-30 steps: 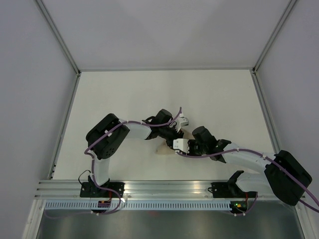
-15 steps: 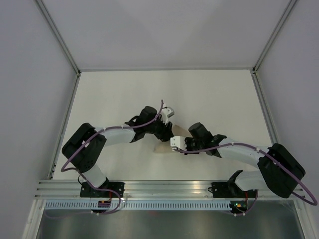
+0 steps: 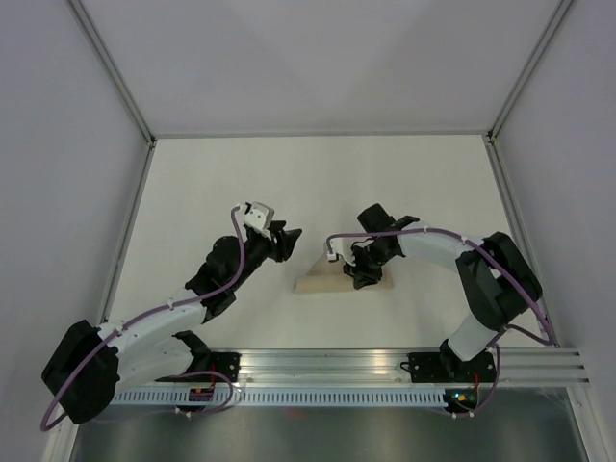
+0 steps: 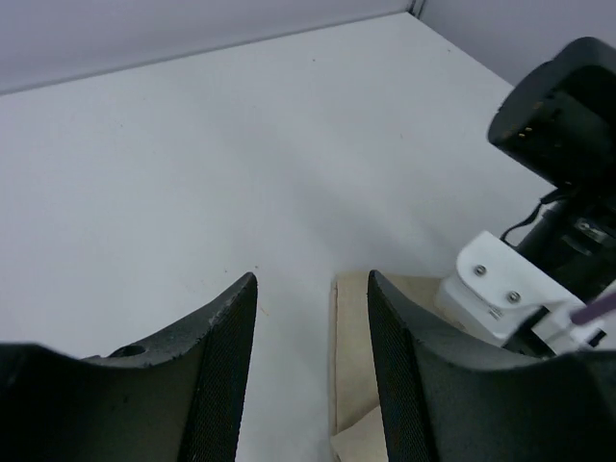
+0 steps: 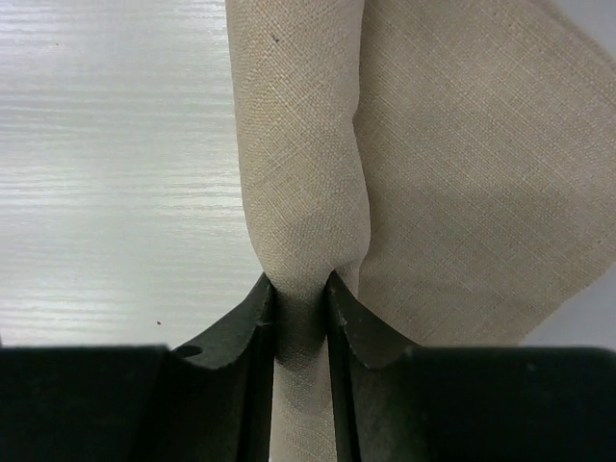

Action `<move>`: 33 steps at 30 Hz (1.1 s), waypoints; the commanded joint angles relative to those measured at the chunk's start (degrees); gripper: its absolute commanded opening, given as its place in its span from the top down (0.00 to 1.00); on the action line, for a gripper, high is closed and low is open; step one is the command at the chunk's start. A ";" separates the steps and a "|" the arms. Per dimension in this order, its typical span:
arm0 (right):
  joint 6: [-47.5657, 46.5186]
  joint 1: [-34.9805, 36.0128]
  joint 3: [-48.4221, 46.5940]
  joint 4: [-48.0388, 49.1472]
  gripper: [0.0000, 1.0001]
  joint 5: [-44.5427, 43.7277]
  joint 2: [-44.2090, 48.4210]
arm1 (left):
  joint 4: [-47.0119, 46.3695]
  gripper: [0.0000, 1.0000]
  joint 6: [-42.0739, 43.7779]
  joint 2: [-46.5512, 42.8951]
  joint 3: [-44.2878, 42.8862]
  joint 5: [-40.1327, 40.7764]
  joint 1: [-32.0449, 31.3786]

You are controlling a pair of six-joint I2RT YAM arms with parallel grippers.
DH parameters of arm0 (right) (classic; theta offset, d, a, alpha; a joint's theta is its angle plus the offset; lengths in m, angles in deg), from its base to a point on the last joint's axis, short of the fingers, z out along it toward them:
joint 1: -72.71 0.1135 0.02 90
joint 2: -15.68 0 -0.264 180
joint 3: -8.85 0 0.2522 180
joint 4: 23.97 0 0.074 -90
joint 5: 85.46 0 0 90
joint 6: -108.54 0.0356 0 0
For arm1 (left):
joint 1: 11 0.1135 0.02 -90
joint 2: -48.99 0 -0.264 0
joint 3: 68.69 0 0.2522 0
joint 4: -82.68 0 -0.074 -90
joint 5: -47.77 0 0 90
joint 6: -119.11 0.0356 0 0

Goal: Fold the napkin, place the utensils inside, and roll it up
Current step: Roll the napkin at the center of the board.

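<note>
The beige napkin (image 3: 320, 280) lies partly rolled on the white table, a thick roll (image 5: 298, 144) along one side and a flat flap (image 5: 462, 173) beside it. My right gripper (image 3: 359, 273) is shut on that roll, and in the right wrist view the cloth is pinched tight between its jaws (image 5: 300, 286). My left gripper (image 3: 287, 239) hovers open and empty a short way left of the napkin. In the left wrist view the gap between its jaws (image 4: 311, 281) shows bare table, with the napkin's edge (image 4: 351, 327) by the right finger. The utensils are hidden.
The white table (image 3: 212, 183) is walled by grey panels at the back and sides. A metal rail (image 3: 327, 364) runs along the near edge by the arm bases. The right arm's white wrist block (image 4: 500, 289) sits close to my left gripper's right side.
My left gripper opened, let go and drew back to the left off the napkin. The right arm swung round while staying shut on the cloth, and more of the napkin now shows.
</note>
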 commanded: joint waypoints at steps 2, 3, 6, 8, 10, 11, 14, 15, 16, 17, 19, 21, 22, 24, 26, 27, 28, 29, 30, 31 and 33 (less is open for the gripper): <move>-5.66 -4.51 -5.36 -12.78 0.97 5.28 -9.98 | -10.32 0.44 3.78 -3.18 5.57 8.35 -3.48; -5.84 -4.95 -7.73 -13.83 0.97 5.55 -12.61 | -11.48 0.44 4.83 -3.36 6.28 9.31 -4.28; -6.28 -5.74 -11.35 -16.39 0.97 5.99 -16.67 | -14.38 0.40 12.54 -2.23 7.61 9.68 -7.97; -6.19 -6.01 -13.27 -17.27 0.97 5.90 -19.03 | -13.95 0.39 16.34 -0.74 6.65 9.76 -11.82; -6.19 -6.10 -14.51 -18.14 0.97 6.08 -20.36 | -11.67 0.39 21.35 2.69 5.24 9.94 -14.65; -6.19 -6.36 -15.65 -18.41 0.97 6.16 -21.41 | -10.88 0.39 22.76 4.18 4.02 10.03 -17.10; -5.84 -6.54 -17.41 -19.03 0.97 6.17 -23.26 | -9.21 0.37 27.16 9.28 2.17 10.03 -20.97; -5.67 -6.62 -17.77 -19.20 0.97 6.08 -23.61 | -8.77 0.37 28.39 10.51 1.64 9.94 -21.69; -5.49 -6.71 -18.12 -19.38 0.97 5.82 -24.05 | -7.72 0.36 29.09 13.22 1.11 9.85 -22.39; -5.40 -6.71 -18.73 -19.47 0.97 5.73 -24.75 | -7.97 0.27 29.71 14.46 0.49 10.55 -23.96; -4.88 -6.71 -19.52 -19.82 0.97 5.38 -25.55 | -8.67 0.23 31.91 18.23 -0.12 11.52 -25.38; -4.70 -6.89 -20.40 -20.08 0.97 5.02 -26.78 | -8.50 0.23 33.40 20.79 -1.44 11.61 -26.96; -4.53 -6.98 -20.58 -20.17 0.97 4.94 -27.04 | -8.59 0.23 33.84 21.85 -2.49 11.61 -27.66; -4.44 -7.15 -21.20 -20.26 0.97 4.85 -28.18 | -8.67 0.23 35.33 25.71 -3.55 11.43 -28.19; -4.35 -7.24 -21.72 -20.61 0.97 4.76 -29.15 | -9.98 0.23 36.57 29.66 -4.52 11.70 -28.81; -4.35 -7.33 -21.81 -20.78 0.97 4.59 -29.42 | -11.39 0.23 37.96 30.99 -4.52 11.78 -28.90; -4.52 -7.59 -21.90 -21.31 0.97 4.58 -29.68 | -12.53 0.23 38.50 31.96 -4.52 12.31 -28.99; -4.52 -7.59 -22.07 -21.31 0.97 4.41 -29.86 | -14.81 0.23 39.11 33.53 -4.43 12.57 -28.99; -4.44 -7.77 -21.99 -21.40 0.97 4.23 -29.86 | -15.79 0.23 40.34 34.16 -4.52 12.84 -28.90; -4.35 -7.85 -21.99 -21.23 0.97 4.06 -29.95 | -16.40 0.22 41.05 34.95 -4.43 12.75 -28.90; -4.26 -8.03 -22.34 -21.31 0.97 3.79 -30.12 | -17.37 0.22 42.45 37.58 -5.22 12.75 -28.73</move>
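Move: The stretch of rolled napkin the left hand goes for lies about 8 cm back, 11 cm to the right and 18 cm below it. The roll's left end is some 9 cm back and 2 cm right of that hand, just as far down. The right hand already pinches the roll; that stretch is about 5 cm to its left, level with it, and the still-open flap spreads some 4 cm ahead and 4 cm left, just below. Still pinching the roll down by the board, the right hand stays nearly in place and twists it forward by some 30 degrees, its fingertips swinging to point back. Meanwhile the left hand sweeps down about 15 cm, right and back towards the roll beside the right fingers, rolling its left side up by about 45 degrees, turning clockwise and opening its fingers wider. ##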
